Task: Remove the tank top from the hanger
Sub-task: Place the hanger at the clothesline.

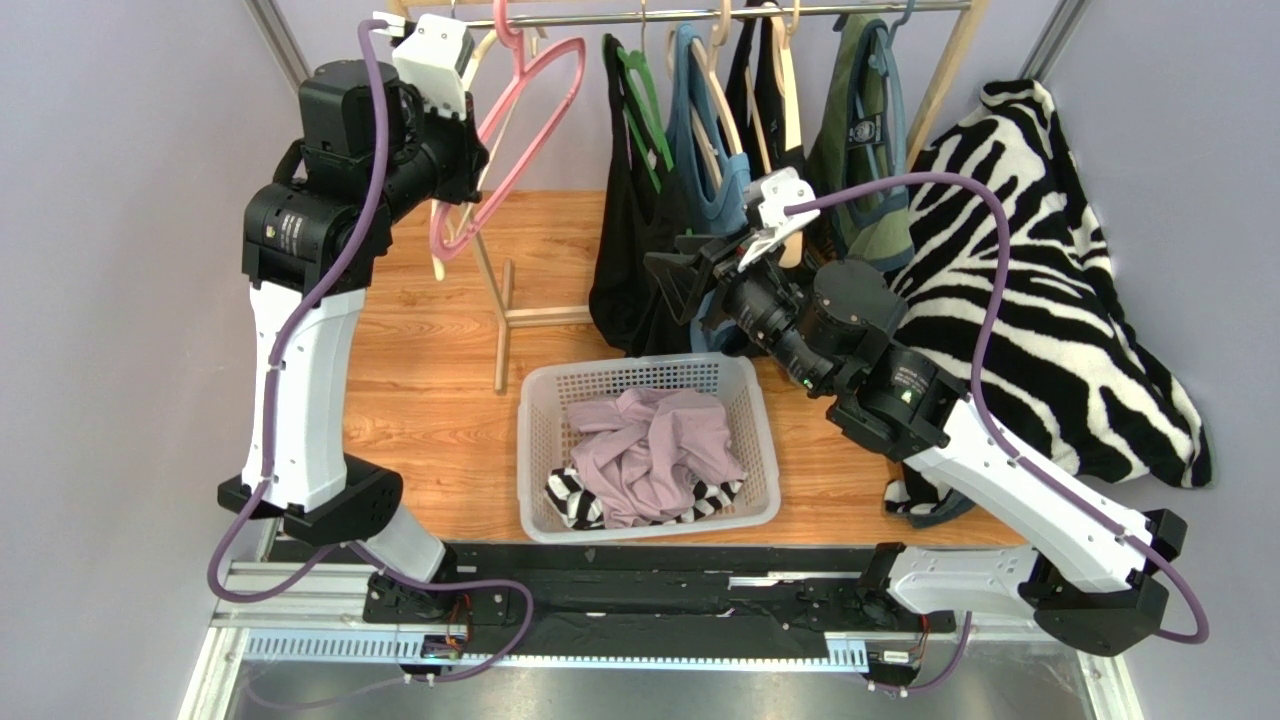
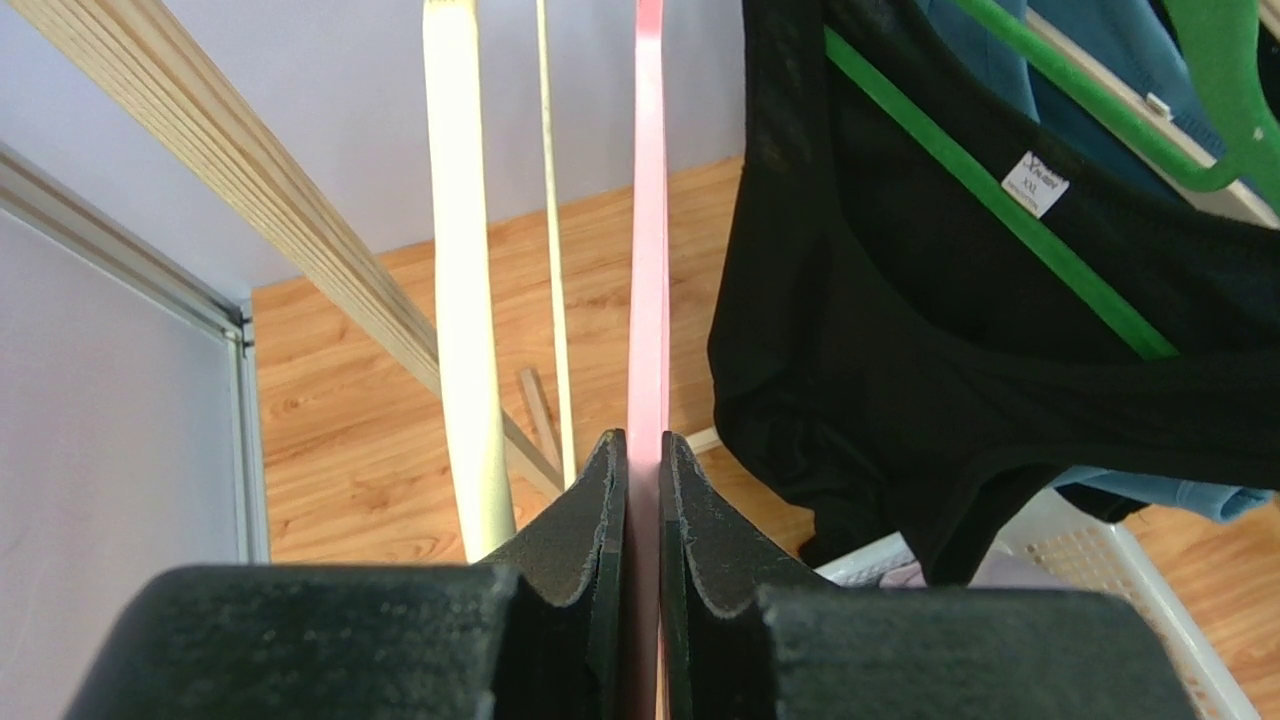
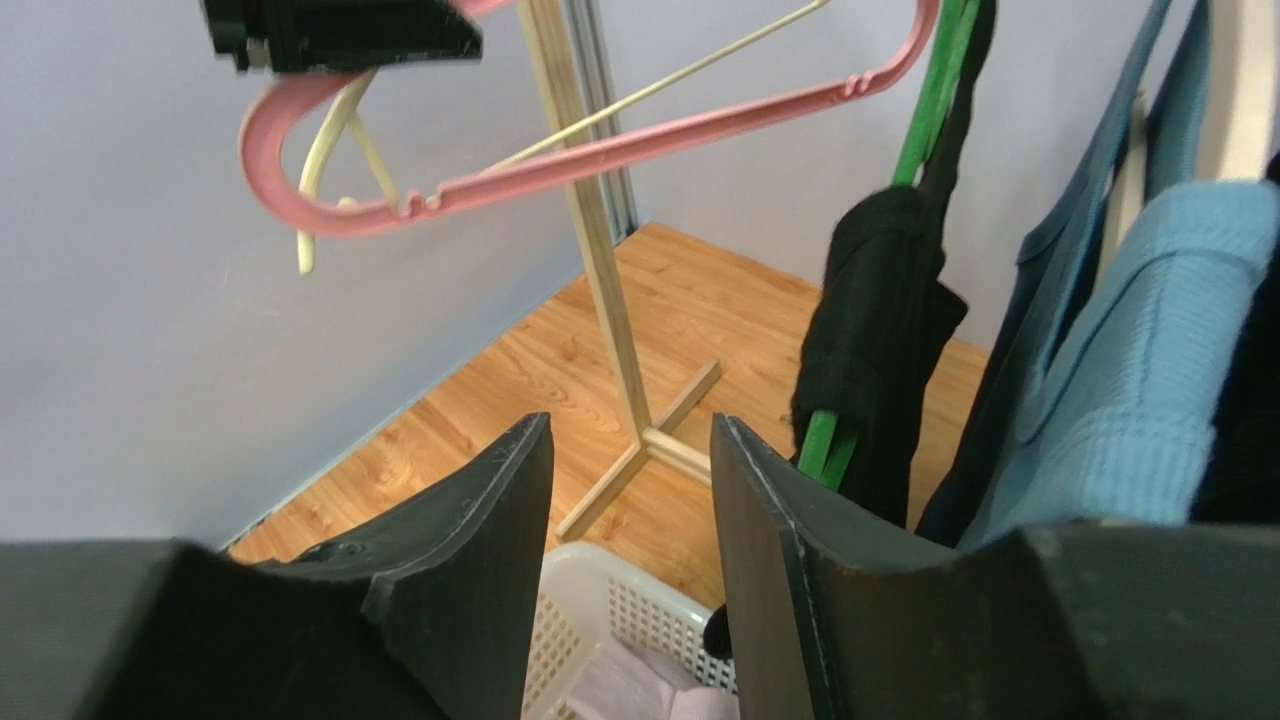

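My left gripper [image 2: 643, 443] is shut on the left shoulder of a bare pink hanger [image 1: 519, 113], held up and tilted at the left end of the rail. A pink garment [image 1: 654, 443] lies crumpled in the white basket [image 1: 534, 450]. A black tank top [image 1: 631, 240] hangs on a green hanger [image 1: 643, 98] just right of the pink hanger [image 3: 601, 150]. My right gripper [image 3: 631, 435] is open and empty, above the basket's far rim and close beside the black tank top [image 3: 872, 330].
Blue tops [image 1: 706, 135] and darker garments hang further right on the wooden rack [image 1: 721, 15]. A cream hanger [image 2: 458, 270] hangs left of the pink one. A zebra-print cloth [image 1: 1037, 270] is draped at the right. The rack's foot [image 1: 511, 323] stands behind the basket.
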### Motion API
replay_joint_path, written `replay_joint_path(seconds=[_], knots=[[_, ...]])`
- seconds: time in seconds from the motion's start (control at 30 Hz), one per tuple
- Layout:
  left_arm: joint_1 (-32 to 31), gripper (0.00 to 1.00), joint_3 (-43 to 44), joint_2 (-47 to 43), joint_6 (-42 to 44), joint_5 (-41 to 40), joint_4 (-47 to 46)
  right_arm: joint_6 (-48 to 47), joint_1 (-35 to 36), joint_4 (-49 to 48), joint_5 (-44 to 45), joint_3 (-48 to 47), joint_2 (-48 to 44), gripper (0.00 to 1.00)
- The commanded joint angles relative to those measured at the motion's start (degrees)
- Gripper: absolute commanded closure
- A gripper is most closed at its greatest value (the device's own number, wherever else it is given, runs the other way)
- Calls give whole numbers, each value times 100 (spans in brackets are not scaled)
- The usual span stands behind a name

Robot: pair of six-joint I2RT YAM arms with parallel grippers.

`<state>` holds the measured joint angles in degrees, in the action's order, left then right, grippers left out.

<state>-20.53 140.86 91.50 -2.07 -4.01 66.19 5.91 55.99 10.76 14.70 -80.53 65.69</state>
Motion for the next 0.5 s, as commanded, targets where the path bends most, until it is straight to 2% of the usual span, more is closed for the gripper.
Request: replay_joint_path(seconds=[0.0, 0.07, 0.1, 0.13, 0.33, 0.47], knots=[[23, 73, -277, -299, 92, 119, -98, -160, -18, 30, 524, -838, 294, 51], [23, 41, -348, -457, 189, 260, -63, -213, -26, 189, 736, -1104, 470, 47], [23, 7, -392, -519, 198, 356, -37, -292, -26, 233, 814, -1401, 654, 46], [23, 4, -436, -580, 198, 366, -28, -327, -35, 311, 937, -1543, 769, 44], [23, 3, -1086, -1423, 470, 857, -168, -267, -289, 970, 930, -2772, 1595, 35], [14, 3, -1455, -1846, 611, 1157, -186, -47, -448, 1340, 912, -3082, 1929, 29]])
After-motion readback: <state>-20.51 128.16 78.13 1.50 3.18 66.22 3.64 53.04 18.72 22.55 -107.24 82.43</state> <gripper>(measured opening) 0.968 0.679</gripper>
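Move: The left hand grips the pink hanger; its place on the clothesline is about 17 cm ahead, 3 cm right and 12 cm above. The cream hanger hangs roughly 10 cm ahead and 5 cm left, at hand height. For the right hand, the green hanger with the black tank top is some 20 cm ahead, 5 cm left and 5 cm up; the blue top is about 15 cm ahead, 4 cm right and 5 cm below. Left opens off the pink hanger, backing some 6 cm; right, opening wider, rises forward towards the green hanger. ##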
